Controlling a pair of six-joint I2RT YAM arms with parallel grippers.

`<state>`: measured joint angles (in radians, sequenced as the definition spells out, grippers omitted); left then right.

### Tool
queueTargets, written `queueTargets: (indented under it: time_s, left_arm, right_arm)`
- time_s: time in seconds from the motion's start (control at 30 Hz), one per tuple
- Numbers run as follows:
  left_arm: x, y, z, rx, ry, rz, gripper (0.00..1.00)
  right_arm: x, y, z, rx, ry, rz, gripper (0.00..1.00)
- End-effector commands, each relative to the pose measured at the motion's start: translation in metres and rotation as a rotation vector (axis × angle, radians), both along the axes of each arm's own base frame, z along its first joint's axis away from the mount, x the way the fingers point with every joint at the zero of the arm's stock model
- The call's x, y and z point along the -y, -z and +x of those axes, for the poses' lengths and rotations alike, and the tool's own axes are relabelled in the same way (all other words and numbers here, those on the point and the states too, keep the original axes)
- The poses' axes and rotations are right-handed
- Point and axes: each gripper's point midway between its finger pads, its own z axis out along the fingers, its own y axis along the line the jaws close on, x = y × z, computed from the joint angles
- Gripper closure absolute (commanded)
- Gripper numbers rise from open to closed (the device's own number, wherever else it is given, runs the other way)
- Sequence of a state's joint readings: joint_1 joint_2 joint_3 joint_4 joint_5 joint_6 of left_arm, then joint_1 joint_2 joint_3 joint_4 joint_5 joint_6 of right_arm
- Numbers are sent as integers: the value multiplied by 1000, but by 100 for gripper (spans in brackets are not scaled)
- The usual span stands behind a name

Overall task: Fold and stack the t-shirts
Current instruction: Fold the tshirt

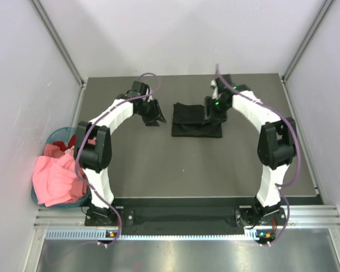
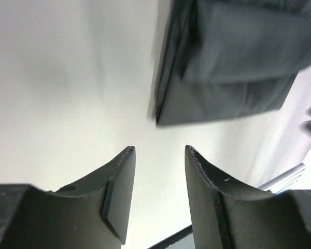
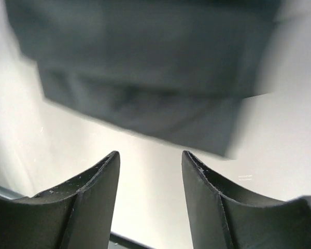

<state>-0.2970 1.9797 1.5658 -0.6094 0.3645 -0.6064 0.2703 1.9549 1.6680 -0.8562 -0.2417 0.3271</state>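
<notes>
A plain black t-shirt lies folded into a small rectangle at the back middle of the dark table. My left gripper hangs just left of it, open and empty. In the left wrist view the shirt lies ahead and to the right of the fingertips. My right gripper is at the shirt's right end, also open. In the right wrist view only bare table shows between its fingers, with the shirt just beyond them. Pink t-shirts and a red one spill from the basket at left.
A round teal basket sits off the table's left edge against the left wall. Grey walls enclose the table on three sides. A metal rail runs along the near edge by the arm bases.
</notes>
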Motion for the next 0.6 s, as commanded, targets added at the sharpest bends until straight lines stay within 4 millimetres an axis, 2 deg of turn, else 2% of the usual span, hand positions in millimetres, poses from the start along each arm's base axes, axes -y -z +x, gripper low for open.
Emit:
queueTargets:
  time_s: [0.0,0.03,0.1,0.13,0.2,0.33,0.4,0.57]
  left_arm:
    - [-13,-5,-28,23,31,48,52]
    - [-15,-12,-33,37,33,47,52]
    - [-19,-5,-48,14,38,49,53]
    - [-20,-9,-52,20,39,44,53]
    - [-22,-5,-62,4,46,44,53]
    - [-27,-14,-70,26,57,56,53]
    - [-29,-14,-72,25,61,61,53]
    - [-29,-12,-73,15,71,56,53]
  right_arm:
    - [-22,2,-6,57,57,-72,48]
    - [-38,2,-5,83,54,-71,48]
    - [-45,8,-1,91,63,-84,48]
    - [-50,18,0,73,72,-89,48]
    - [-52,27,4,67,76,-105,48]
    - [-58,38,12,71,68,-121,48]
    - [-55,45,15,72,71,-149,48]
    - [-55,38,29,116,77,-168,48]
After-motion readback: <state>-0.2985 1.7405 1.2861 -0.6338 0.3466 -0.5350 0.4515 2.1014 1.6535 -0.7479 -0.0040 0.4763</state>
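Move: The folded shirt lies below the open right hand: its middle is about 8 cm to the left, 2 cm ahead and 8 cm below. The near edge of its top layer runs roughly straight below the hand, its midpoint also 8 cm to the left; the shirt's near hem has its middle 7 cm back and 8 cm to the left. From the left hand, also open and empty, the shirt's middle lies some 21 cm to the right, 1 cm ahead and 7 cm below. The right hand sweeps about 5 cm left over the shirt, easing back some 3 cm and then forward again, and sinks 7 cm in all as it rolls about 10 degrees to point more nearly straight down, bringing its still half-open fingertips onto the near part of the shirt by the top layer's edge. Meanwhile the left hand, fingers also staying open, draws back about 7 cm and slightly to its left, clear of the shirt. ##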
